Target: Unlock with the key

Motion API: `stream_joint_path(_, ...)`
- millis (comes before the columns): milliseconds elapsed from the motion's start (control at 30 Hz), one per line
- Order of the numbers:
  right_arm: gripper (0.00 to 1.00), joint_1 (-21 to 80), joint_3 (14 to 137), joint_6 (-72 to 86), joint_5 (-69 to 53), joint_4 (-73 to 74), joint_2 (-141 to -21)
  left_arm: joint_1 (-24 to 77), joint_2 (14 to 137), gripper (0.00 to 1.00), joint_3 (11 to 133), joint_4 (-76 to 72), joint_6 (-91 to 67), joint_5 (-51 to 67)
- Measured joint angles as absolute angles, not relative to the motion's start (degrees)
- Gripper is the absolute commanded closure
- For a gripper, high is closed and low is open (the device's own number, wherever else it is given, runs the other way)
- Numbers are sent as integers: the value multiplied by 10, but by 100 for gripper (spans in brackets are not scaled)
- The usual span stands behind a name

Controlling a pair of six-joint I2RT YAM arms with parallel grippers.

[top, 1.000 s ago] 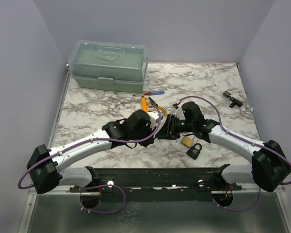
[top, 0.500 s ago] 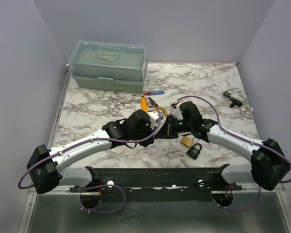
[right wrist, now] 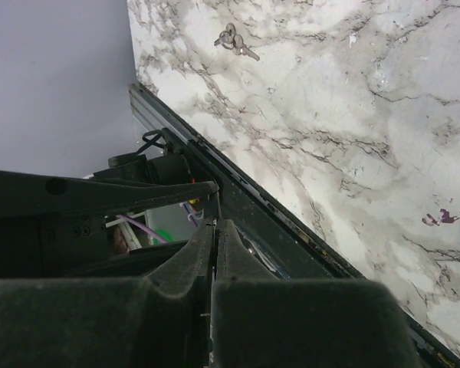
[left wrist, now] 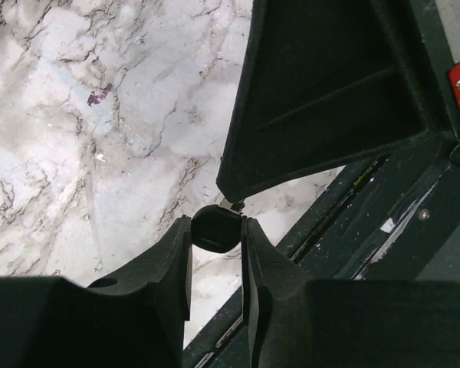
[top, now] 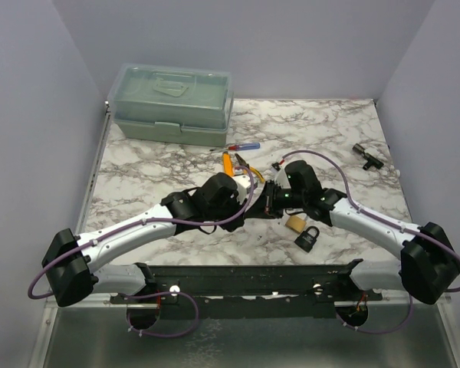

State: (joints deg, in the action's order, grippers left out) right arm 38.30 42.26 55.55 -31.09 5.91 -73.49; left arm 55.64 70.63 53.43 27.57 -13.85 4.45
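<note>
Above the marble table my two grippers meet tip to tip in the top external view. My left gripper (left wrist: 216, 224) is shut on the key (left wrist: 215, 230), with its round black head pinched between both pads. The key's short metal blade runs into the tip of my right gripper (right wrist: 215, 225), whose jaws are pressed together on it. From above, the left gripper (top: 239, 221) and the right gripper (top: 267, 201) hide the key. A brass padlock (top: 295, 223) and a black padlock (top: 307, 238) lie on the table just beside the right arm, untouched.
A green lidded box (top: 172, 103) stands at the back left. A red-and-blue screwdriver (top: 241, 147) and an orange tool (top: 227, 162) lie behind the grippers. A small black part (top: 366, 156) sits far right. A loose key ring (right wrist: 234, 38) lies on the marble. A black rail (top: 253, 280) crosses the near edge.
My right gripper has shut on the key's blade. Both arms have barely moved, and the left gripper still holds the key head.
</note>
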Motion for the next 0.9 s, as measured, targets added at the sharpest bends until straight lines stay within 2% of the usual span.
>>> stream_joint_path(100,100,383,423,556,-307,62,-727,556,703,54,534,274,-138,42)
stream_joint_path(233,100,383,422,559,-295,62,-710,557,692,49,530,274,-139,37)
stream_joint_path(300,100,383,422,559,-288,63,-697,557,683,43,528,274,-139,34)
stream_joint_path(333,100,383,421,559,-284,63,-689,556,673,33,526,274,-139,34)
stream_joint_path(400,100,383,419,559,-277,63,-677,557,652,3,524,274,-142,32)
stream_joint_path(733,100,383,385,566,-246,54,-582,555,462,1,497,228,-260,-27)
stream_joint_path(900,100,383,360,574,-240,26,-524,550,430,1,495,226,-350,-65)
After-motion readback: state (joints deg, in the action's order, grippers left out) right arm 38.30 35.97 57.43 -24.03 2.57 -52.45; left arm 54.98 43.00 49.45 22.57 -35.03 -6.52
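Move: The key is between the two hands: its black head lies right at the left hand's fingertips, while the right fingers are already shut on its blade, its middle some 2 cm to their left. From the right hand, the brass padlock lies about 16 cm to the right and 3 cm farther out, and the black padlock some 18 cm to the right and 4 cm back, both roughly 12 cm below. Upward, slowly at first and then fast, the left hand spreads its fingers wide to let go of the key's head and climbs some 13 cm, drifting about 4 cm left while its downward-pointing fingers tip up towards level. The right hand keeps its pinch on the blade and lifts the key about 7 cm, easing some 3 cm right and tilting its fingers up a little. ##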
